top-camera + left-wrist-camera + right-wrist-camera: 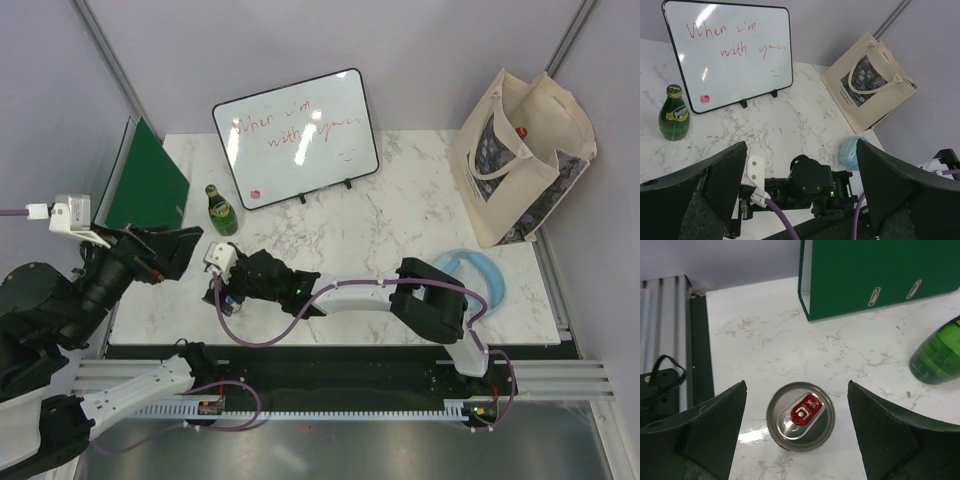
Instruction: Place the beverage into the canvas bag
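A silver-topped beverage can [800, 416] with a red tab stands upright on the marble table [400, 230]. My right gripper [796, 390] hovers over it, open, with a finger on each side and not touching it. In the top view that gripper [222, 285] covers the can. A green glass bottle [220, 210] [674, 115] [937, 352] stands just beyond. My left gripper [801, 145] [180, 250] is open and empty, held above the table's left side. The canvas bag [520, 170] [870, 85] stands at the far right corner, mouth open.
A whiteboard [295, 135] [727, 50] leans at the back centre. A green binder [145, 180] [880, 275] stands at the left edge. A light blue object [475, 270] [847, 150] lies near the right arm's elbow. The right arm stretches across the table's front.
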Tool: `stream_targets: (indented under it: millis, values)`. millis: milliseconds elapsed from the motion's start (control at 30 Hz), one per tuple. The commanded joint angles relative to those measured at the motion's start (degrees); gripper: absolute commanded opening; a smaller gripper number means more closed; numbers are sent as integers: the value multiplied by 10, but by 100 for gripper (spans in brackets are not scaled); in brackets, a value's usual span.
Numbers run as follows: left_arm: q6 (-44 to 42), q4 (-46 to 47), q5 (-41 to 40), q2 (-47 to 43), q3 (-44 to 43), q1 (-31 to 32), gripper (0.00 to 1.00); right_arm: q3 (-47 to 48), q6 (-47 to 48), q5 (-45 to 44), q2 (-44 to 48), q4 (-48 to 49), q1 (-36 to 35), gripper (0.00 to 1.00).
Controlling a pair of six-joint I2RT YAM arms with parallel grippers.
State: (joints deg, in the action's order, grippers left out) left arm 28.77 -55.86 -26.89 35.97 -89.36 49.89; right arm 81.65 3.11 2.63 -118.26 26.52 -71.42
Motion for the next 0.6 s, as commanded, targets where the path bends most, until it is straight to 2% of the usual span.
stream_targets:
  millis: [0,200,400,500,533,567]
  values:
    - [-25,15,-18,-26,-11,-1,97,35,37,-52,-22,-26,-5,89]
    - [-23,16,-44,-46,-1,-1,97,52,30,-48,-38,-42,-5,85]
    - [-16,15,-51,-53,17,-1,97,53,17,-43,-48,-38,-7,72]
    - [-7,17,-47,-56,33,-1,97,51,17,-46,-38,-34,-6,57]
    - [-5,17,-46,-56,43,-1,97,48,16,-48,-35,-31,-7,43]
    - [-3,17,-46,-56,48,-1,97,45,16,-54,-30,-28,-6,36]
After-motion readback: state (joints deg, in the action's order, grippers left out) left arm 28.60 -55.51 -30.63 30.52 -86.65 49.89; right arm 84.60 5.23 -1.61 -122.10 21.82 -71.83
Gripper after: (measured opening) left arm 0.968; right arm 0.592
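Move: The can stands just under the right gripper's open fingers, about 1 cm ahead of the right hand point and 1 cm to its left, its middle some 6 cm below. The green bottle is about 20 cm ahead and near level sideways; the green binder is roughly 13 cm ahead and 20 cm left. From the raised left gripper, the can lies about 6 cm ahead, 1 cm left and some 35 cm down. Sink the right gripper about 3.5 cm over the can, easing 1 cm forward and tipping the left-pointing fingers slightly further down, so they straddle its upper part. Then hold there and close the fingers from front and back until the pads meet the can's sides. Meanwhile swing the high, open left gripper about 3 cm left, drifting slightly back. ##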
